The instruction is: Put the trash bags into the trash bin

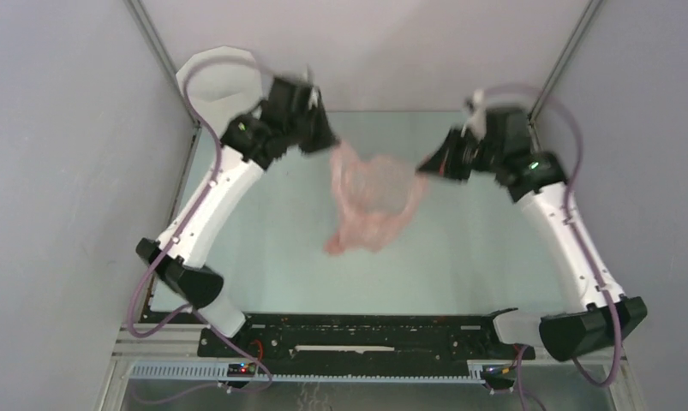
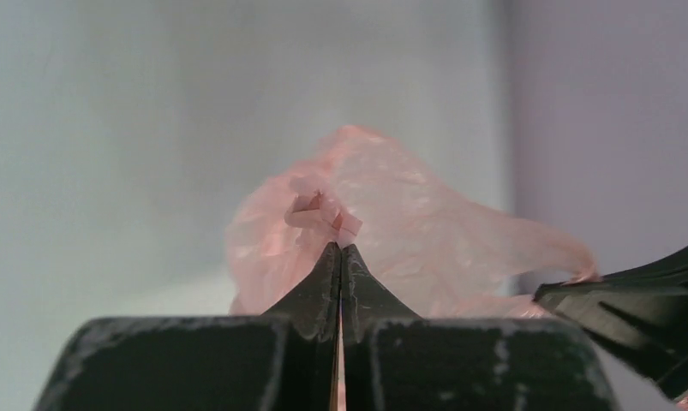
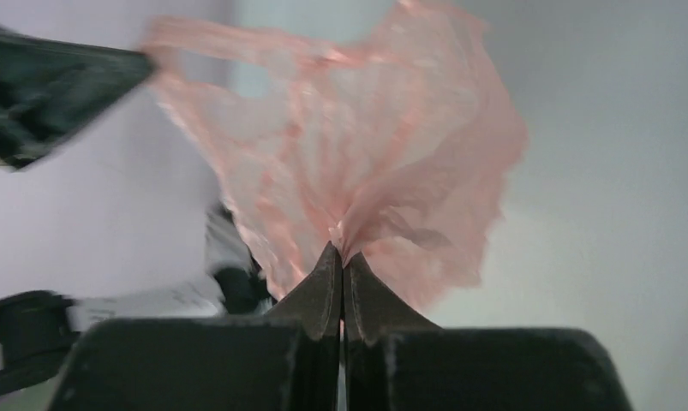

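Note:
The pale-pink trash bag hangs in the air over the middle of the table, stretched between both grippers. My left gripper is shut on its left upper edge; in the left wrist view the pink film bunches right at the pinched tips. My right gripper is shut on the bag's right edge, and the bag fans out from its tips. The white trash bin stands at the far left corner, behind the left arm, partly covered by it.
Grey walls close in the table on the left, back and right. The black base rail runs along the near edge.

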`<state>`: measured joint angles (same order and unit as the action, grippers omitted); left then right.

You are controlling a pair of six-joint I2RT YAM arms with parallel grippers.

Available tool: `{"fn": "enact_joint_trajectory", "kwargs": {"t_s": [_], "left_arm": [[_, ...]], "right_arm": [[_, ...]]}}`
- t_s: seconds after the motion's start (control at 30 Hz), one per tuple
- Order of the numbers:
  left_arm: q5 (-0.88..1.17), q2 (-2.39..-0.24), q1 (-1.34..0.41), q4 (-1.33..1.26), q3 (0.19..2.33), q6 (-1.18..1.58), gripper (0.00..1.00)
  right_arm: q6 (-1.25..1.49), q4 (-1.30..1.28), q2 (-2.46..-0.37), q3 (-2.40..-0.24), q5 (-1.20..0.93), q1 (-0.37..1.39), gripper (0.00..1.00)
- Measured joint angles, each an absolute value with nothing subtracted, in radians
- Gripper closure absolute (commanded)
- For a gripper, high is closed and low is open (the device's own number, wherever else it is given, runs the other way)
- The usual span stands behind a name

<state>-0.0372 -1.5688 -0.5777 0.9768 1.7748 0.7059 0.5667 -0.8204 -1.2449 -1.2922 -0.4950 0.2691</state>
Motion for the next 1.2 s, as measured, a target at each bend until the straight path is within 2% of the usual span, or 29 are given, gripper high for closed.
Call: {"fn": "enact_joint_trajectory", "kwargs": {"t_s": [0.13, 0.17, 0.2, 0.27, 0.3, 0.4, 0.47, 0.53, 0.6, 0.67, 0.73, 0.8, 0.97, 1.0, 1.07, 1.2], "left_arm": [[-0.09, -1.71, -0.623, 0.919, 2.411, 0.646, 1.0], [-0.117, -1.692, -0.686, 0.883, 2.455, 0.625, 1.0], [-0.156, -1.618, -0.741, 0.81, 2.4, 0.608, 1.0], [-0.184, -1.406, -0.817, 0.708, 2.128, 0.609, 1.0], [-0.189, -1.296, -0.823, 0.683, 1.958, 0.632, 1.0], [-0.182, -1.054, -0.68, 0.656, 1.485, 0.755, 1.0], [-0.142, -1.076, -0.623, 0.655, 1.247, 0.805, 1.0], [-0.11, -1.185, -0.616, 0.705, 1.102, 0.823, 1.0], [-0.079, -1.322, -0.619, 0.816, 1.046, 0.83, 1.0], [-0.068, -1.359, -0.621, 0.911, 1.084, 0.826, 1.0], [-0.059, -1.407, -0.621, 1.029, 1.312, 0.808, 1.0], [-0.046, -1.501, -0.622, 1.044, 1.618, 0.784, 1.0], [-0.022, -1.796, -0.643, 1.065, 2.453, 0.732, 1.0], [-0.024, -1.816, -0.654, 1.04, 2.549, 0.719, 1.0], [-0.055, -1.712, -0.679, 0.973, 2.479, 0.681, 1.0], [-0.113, -1.264, -0.691, 0.836, 1.812, 0.696, 1.0]], "right_arm": [[0.499, -0.828, -1.353, -1.958, -0.382, 0.355, 1.0], [0.475, -0.804, -1.343, -2.035, -0.346, 0.408, 1.0], [0.447, -0.756, -1.296, -2.056, -0.31, 0.473, 1.0], [0.412, -0.68, -1.152, -1.929, -0.271, 0.558, 1.0], [0.41, -0.633, -1.031, -1.782, -0.238, 0.568, 1.0], [0.459, -0.566, -0.801, -1.413, -0.159, 0.513, 1.0], [0.521, -0.508, -0.77, -1.147, -0.167, 0.488, 1.0], [0.59, -0.458, -0.839, -0.897, -0.158, 0.507, 1.0], [0.664, -0.479, -0.982, -0.649, -0.129, 0.578, 1.0], [0.692, -0.554, -0.986, -0.577, -0.121, 0.651, 1.0], [0.7, -0.61, -0.949, -0.617, -0.111, 0.666, 1.0], [0.683, -0.649, -0.938, -0.807, -0.099, 0.618, 1.0], [0.576, -0.661, -0.984, -1.488, -0.056, 0.547, 1.0], [0.548, -0.643, -0.977, -1.6, -0.046, 0.567, 1.0], [0.495, -0.581, -0.923, -1.688, -0.032, 0.616, 1.0], [0.435, -0.476, -0.664, -1.487, 0.03, 0.643, 1.0]]}}
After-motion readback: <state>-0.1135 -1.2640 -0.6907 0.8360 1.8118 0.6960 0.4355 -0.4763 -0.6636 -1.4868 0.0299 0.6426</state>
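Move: Both grippers are shut on the mouth of the pink trash bag, which hangs between them. Its middle lies about 9 cm right, 5 cm back and 11 cm below the left hand, and about 9 cm left, level fore-and-aft and 10 cm below the right hand. The white trash bin stands far out to the left, roughly 20 cm ahead, 25 cm left and 13 cm below the left hand. Both hands keep their pinch on the bag's mouth and flap the bag in near unison: fast up by 25 to 30 cm while drawing back, fingers tipping upward, then down over 40 cm to well below where they began, and up again. The left ends some 15 cm higher and 6 cm back, already sinking from its second peak, while the right ends nearly 30 cm higher, 13 cm back and 6 cm to its right, fingers tipped up about 60 degrees. ##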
